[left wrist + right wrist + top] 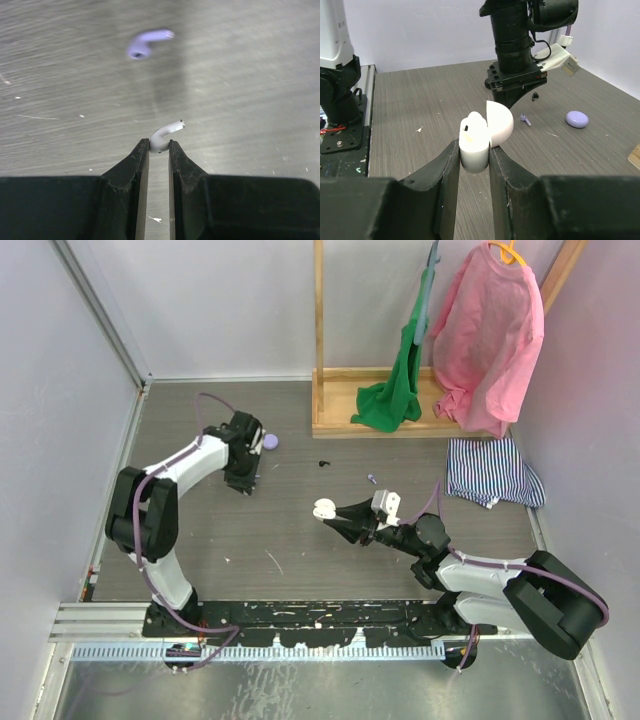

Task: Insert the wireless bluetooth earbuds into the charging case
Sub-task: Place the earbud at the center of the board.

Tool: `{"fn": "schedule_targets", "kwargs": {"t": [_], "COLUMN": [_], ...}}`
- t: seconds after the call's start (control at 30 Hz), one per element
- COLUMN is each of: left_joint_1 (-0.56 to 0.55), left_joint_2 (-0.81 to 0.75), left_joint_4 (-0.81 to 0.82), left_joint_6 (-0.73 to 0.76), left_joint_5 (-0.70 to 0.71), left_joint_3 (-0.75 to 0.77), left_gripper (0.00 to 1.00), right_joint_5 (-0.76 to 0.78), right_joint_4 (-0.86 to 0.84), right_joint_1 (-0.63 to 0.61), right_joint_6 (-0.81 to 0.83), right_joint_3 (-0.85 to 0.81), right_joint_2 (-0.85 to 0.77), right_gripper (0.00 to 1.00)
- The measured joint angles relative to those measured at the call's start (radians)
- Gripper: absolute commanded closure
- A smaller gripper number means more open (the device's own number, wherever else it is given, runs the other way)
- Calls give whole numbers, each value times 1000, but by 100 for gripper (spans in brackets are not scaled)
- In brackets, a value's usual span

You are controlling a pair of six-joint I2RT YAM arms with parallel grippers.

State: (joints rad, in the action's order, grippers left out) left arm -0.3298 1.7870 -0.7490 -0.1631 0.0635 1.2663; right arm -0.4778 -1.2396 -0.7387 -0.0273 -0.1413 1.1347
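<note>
In the left wrist view my left gripper (159, 144) is shut on a white earbud (162, 139), pinching its rounded end while the stem pokes up to the right. A lilac earbud (145, 44) lies loose on the table beyond it. My right gripper (475, 150) is shut on the open white charging case (474, 147), whose lid (501, 122) is tipped back to the right. One white earbud (474, 122) sits in the case. From above, the case (323, 508) is at mid-table and the left gripper (243, 480) is to its left.
A lilac case (269, 441) lies shut behind the left gripper, and a black earbud (323, 463) lies farther right. At the back right a wooden rack (330, 420) carries green and pink garments. A striped cloth (492, 472) lies at the right.
</note>
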Motion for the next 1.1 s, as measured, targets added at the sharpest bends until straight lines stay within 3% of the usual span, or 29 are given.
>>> {"fn": "schedule_targets", "kwargs": {"t": [0.3,0.77,1.1], "left_joint_1": [-186,-311,-337], "left_joint_2": [-37,66,78], "left_joint_4": [-3,7,38], "left_joint_6": [119,321,435], "left_joint_5": [-19,-63,-37], "left_joint_3": [-46,-39,-26], "left_gripper": [87,81,53], "right_joint_5": [40,63,51], "right_joint_4": [0,-4,-40], "right_joint_1": [0,0,-6], "right_joint_6": [26,47,21], "right_joint_3": [0,13,19], "right_joint_2": [0,43,50], "right_gripper": [99,99,99]}}
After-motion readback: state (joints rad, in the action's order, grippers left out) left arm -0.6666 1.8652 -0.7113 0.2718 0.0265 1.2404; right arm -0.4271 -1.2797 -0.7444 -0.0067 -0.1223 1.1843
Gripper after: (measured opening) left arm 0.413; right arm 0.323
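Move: The spot near the board's centre for the white earbud in the left hand lies about 9 cm to that hand's right, 5 cm back and 4 cm below. The purple earbud lies about 6 cm straight ahead, with the round purple case some 18 cm ahead and 4 cm right, both about 4 cm below. The right hand holds the open white case; from it the spot is roughly 10 cm forward, 11 cm left and 18 cm down. The white earbud, already pinched in the left fingers, is carried right and back towards the board's centre, away from the purple earbud, roughly 10 cm in all, while the wrist turns some 45 degrees clockwise. The hand travels almost level, then sinks about 3 cm to the board, and the fingers open around the earbud. ##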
